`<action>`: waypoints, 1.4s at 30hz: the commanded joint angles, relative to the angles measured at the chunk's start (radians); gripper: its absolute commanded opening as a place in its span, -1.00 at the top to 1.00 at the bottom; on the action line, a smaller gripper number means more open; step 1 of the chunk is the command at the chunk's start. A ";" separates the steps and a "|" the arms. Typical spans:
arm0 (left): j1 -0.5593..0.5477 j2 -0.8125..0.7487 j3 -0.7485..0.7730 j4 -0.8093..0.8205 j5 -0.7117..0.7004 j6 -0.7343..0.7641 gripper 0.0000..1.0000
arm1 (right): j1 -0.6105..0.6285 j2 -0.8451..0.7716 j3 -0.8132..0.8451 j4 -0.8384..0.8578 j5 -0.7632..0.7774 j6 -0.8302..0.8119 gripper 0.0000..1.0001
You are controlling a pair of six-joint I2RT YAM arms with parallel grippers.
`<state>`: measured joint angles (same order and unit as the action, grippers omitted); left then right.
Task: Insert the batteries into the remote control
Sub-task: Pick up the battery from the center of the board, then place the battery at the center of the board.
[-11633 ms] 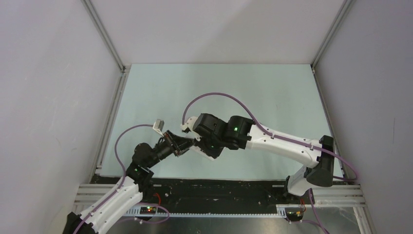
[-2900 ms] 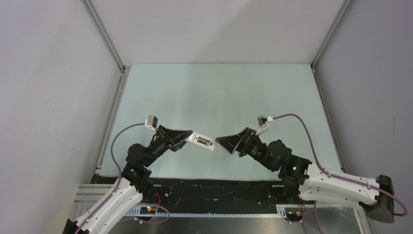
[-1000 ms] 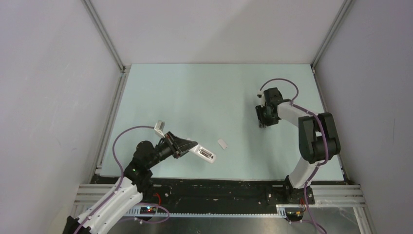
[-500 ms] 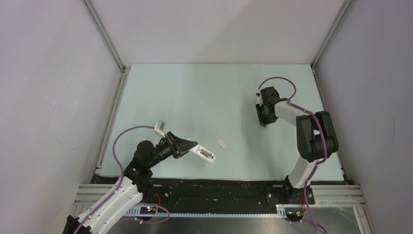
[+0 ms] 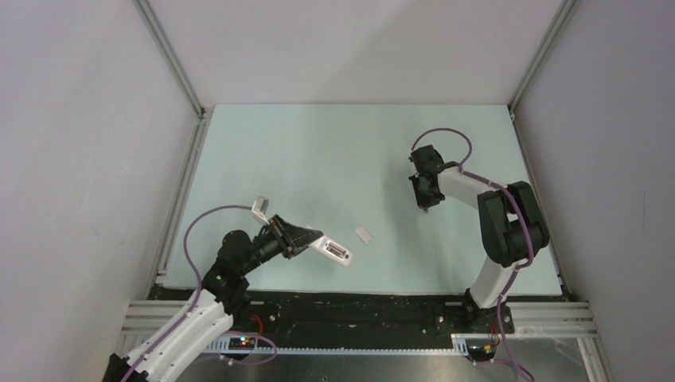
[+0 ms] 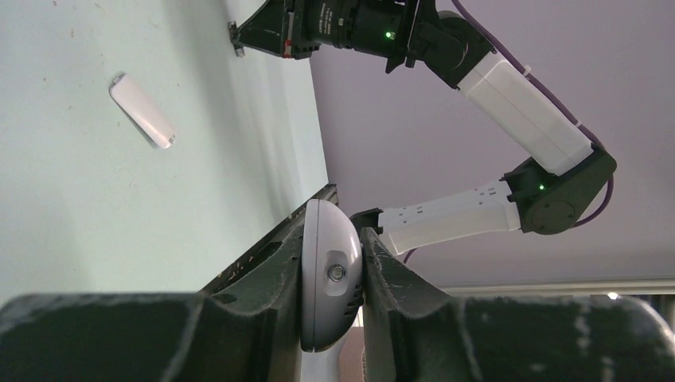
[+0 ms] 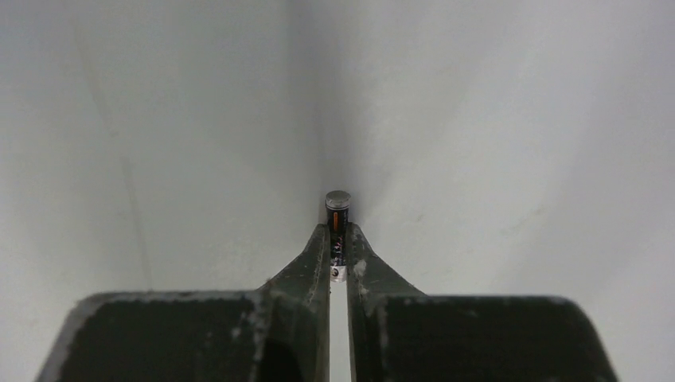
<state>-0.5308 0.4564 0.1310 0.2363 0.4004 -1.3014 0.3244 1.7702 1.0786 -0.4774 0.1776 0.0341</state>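
Observation:
The white remote control (image 5: 337, 254) sticks out to the right of my left gripper (image 5: 313, 239), which is shut on its end well above the mat. In the left wrist view the remote control (image 6: 330, 270) sits edge-on, pinched between both pads. My right gripper (image 5: 425, 204) points down at the mat on the right side. Its wrist view shows the jaws of the right gripper (image 7: 337, 229) shut on one small dark battery (image 7: 337, 205), whose silver end pokes out beyond the fingertips. In the top view the battery is hidden under the gripper.
A small plain white cover piece (image 5: 365, 235) lies flat on the pale green mat (image 5: 318, 159) between the two grippers, also seen as the cover piece (image 6: 142, 111) in the left wrist view. Grey walls enclose the mat on three sides.
My right gripper has closed on the battery and shifted slightly left. The left arm and the remote control have not moved, nor has the cover piece.

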 commanded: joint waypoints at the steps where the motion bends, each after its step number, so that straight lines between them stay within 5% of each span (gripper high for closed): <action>1: -0.004 -0.015 0.035 0.033 0.015 -0.002 1.00 | 0.055 -0.081 -0.012 -0.062 -0.122 0.085 1.00; 12: -0.004 -0.035 0.055 -0.003 0.005 0.007 1.00 | 0.382 -0.722 -0.080 0.034 -0.337 0.243 1.00; 16: -0.004 -0.035 0.078 -0.010 0.020 0.019 1.00 | 0.601 -0.852 -0.107 0.116 -0.287 0.387 1.00; 23: -0.009 -0.049 0.140 -0.042 0.037 0.083 1.00 | 0.866 -0.973 -0.183 0.342 -0.269 0.407 1.00; 35: -0.084 -0.057 0.178 -0.090 -0.011 0.157 1.00 | 0.928 -1.013 -0.285 0.504 -0.360 0.312 1.00; 42: -0.111 -0.057 0.195 -0.092 -0.012 0.235 1.00 | 0.940 -1.011 -0.287 0.483 -0.268 0.270 1.00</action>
<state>-0.6296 0.4110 0.2687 0.1135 0.3950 -1.1427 1.2545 0.7738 0.7929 -0.0387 -0.1524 0.3481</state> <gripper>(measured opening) 0.299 0.087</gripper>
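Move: The right fingers are already shut on the battery, still down on the board. The remote's open battery compartment, held level by the left hand, lies about 20 cm back of the right hand, 28 cm to its left and 14 cm higher, while the cover lies 10 cm back and 20 cm left. From the left hand the battery is roughly 18 cm ahead, 34 cm right and 16 cm down. Keeping its pinch on the battery, the right hand lifts it off the board and carries it up about 30 cm, just as far back and somewhat less to the left, towards the remote, turning some 90 degrees until its downward fingers point level to the left, then slowing nearly to a stop. The left hand keeps hold of the remote, raising it about 4 cm and drawing it slightly back as its wrist tilts a little. ##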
